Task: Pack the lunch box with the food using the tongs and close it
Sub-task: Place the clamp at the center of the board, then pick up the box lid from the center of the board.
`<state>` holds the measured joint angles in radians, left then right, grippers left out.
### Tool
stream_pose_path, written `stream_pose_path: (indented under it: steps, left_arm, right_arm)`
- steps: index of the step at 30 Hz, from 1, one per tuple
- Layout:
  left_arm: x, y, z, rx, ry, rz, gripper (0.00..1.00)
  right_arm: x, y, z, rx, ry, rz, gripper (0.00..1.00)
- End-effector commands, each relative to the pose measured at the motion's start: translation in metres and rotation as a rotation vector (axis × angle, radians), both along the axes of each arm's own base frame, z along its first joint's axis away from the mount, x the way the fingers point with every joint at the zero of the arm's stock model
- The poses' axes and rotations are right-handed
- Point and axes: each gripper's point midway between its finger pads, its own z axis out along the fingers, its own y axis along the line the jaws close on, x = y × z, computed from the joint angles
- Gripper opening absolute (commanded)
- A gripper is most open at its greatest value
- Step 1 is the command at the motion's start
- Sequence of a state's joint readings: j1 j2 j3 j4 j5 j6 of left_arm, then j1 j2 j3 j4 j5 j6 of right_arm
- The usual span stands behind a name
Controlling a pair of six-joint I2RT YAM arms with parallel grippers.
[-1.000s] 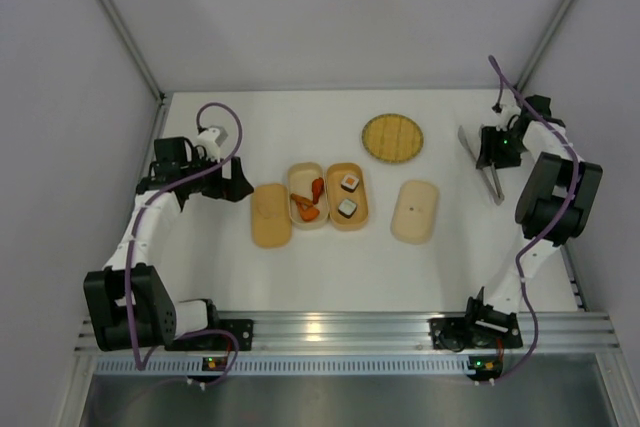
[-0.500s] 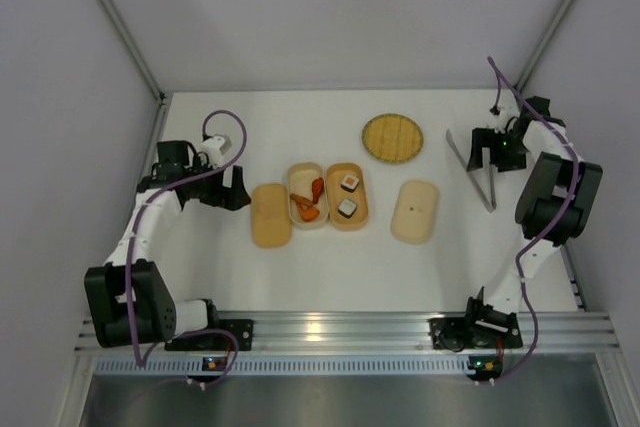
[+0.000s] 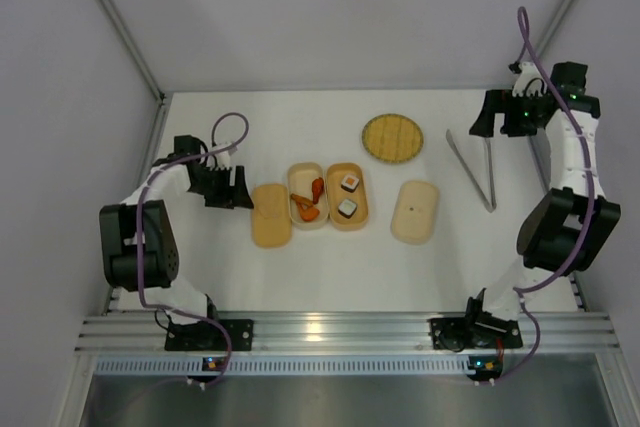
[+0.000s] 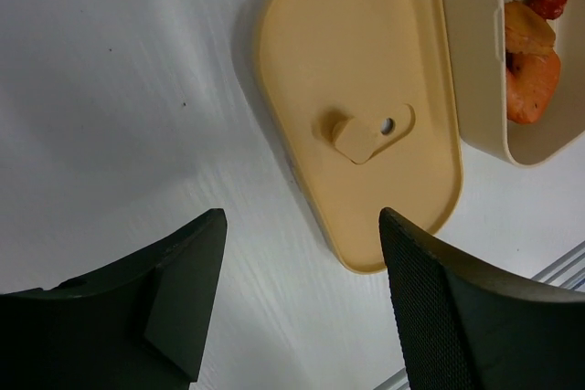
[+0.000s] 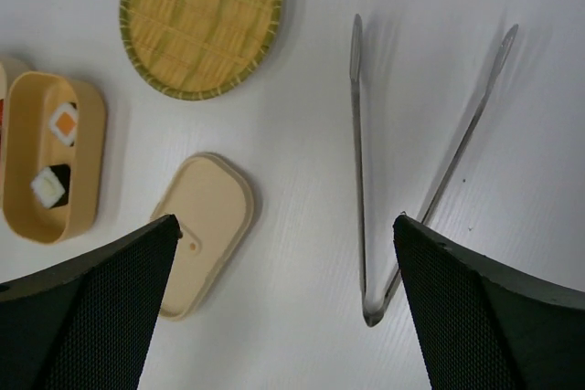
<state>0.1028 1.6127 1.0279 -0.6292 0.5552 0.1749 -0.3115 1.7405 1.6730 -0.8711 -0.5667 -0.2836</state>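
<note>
The tongs (image 3: 470,172) (image 5: 359,162) lie spread in a V on the table at the right, held by nothing. My right gripper (image 3: 492,117) (image 5: 285,219) hangs open above them. The lunch box stands mid-table as two tan oval tubs: one (image 3: 306,175) holds orange-red food pieces (image 3: 310,202) (image 4: 530,61), the other (image 3: 347,222) (image 5: 87,107) holds two sushi rolls (image 3: 348,195) (image 5: 62,122). One tan lid (image 3: 271,215) (image 4: 366,107) lies left of the tubs. My left gripper (image 3: 235,190) (image 4: 302,226) is open just beside it, its right finger (image 4: 439,308) at the lid's left edge.
A second tan lid (image 3: 415,211) (image 5: 201,230) lies right of the tubs. A round woven yellow plate (image 3: 392,137) (image 5: 201,20) sits behind them. Walls enclose the table on three sides; an aluminium rail runs along the near edge.
The right gripper opened, let the tongs drop flat and rose toward the back right corner. The left gripper swung closer to the left lid and its jaws narrowed somewhat.
</note>
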Motion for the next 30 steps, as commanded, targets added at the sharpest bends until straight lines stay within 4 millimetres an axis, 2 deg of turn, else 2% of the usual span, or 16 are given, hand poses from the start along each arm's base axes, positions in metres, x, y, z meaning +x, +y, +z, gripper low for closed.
stream_pose_path:
  steps: [1, 6, 10, 18, 22, 26, 29, 30]
  left_arm:
    - [0.013, -0.001, -0.004, -0.027, 0.04, 0.035, 0.72]
    - [0.017, -0.008, -0.016, -0.076, 0.084, 0.045, 0.64]
    - [0.018, -0.01, -0.03, -0.088, 0.136, 0.057, 0.59]
    - [0.016, -0.028, -0.055, -0.142, 0.221, 0.036, 0.48]
    - [0.012, -0.029, -0.063, -0.156, 0.266, 0.046, 0.41]
    - [0.007, -0.031, -0.064, -0.169, 0.31, 0.043, 0.31]
    - [0.007, -0.03, -0.054, -0.162, 0.298, 0.034, 0.21]
    - [0.008, -0.029, -0.049, -0.159, 0.286, 0.03, 0.13]
  right_arm:
    - [-0.021, 0.03, 0.04, 0.101, -0.047, 0.078, 0.99]
    - [-0.034, 0.042, 0.05, 0.139, -0.058, 0.122, 0.99]
    - [-0.041, 0.048, 0.05, 0.158, -0.056, 0.139, 0.99]
    - [-0.042, 0.05, 0.045, 0.174, -0.035, 0.144, 0.99]
    - [-0.041, 0.05, 0.044, 0.18, -0.032, 0.145, 0.99]
    - [-0.041, 0.054, 0.044, 0.209, -0.024, 0.152, 0.99]
    - [-0.043, 0.065, 0.045, 0.245, -0.011, 0.175, 0.99]
    - [-0.045, 0.072, 0.044, 0.256, -0.002, 0.191, 0.99]
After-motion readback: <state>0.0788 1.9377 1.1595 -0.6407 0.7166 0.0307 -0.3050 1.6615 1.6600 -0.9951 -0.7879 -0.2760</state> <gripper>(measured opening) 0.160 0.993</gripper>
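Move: The left lid lies flat, its middle about 7 cm to the right of my left hand, 2 cm back and 5 cm below; the pale box is some 16 cm right and 3 cm ahead, the orange box about 25 cm right and 3 cm ahead. From my right hand the right lid lies about 12 cm back, 12 cm left and 17 cm down; the clamp is 3 cm back and 2 cm left, the round board 5 cm ahead and 18 cm left, both similarly low. I lower my left hand about 4.5 cm and then carry it some 3 cm to the right, leaning the fingers about 20 degrees over that way, while they close nearly shut on the left lid's outer rim. My empty right hand, still wide open, swings left and back, rising slightly, about 6 cm in all, from over the clamp towards the right lid. ##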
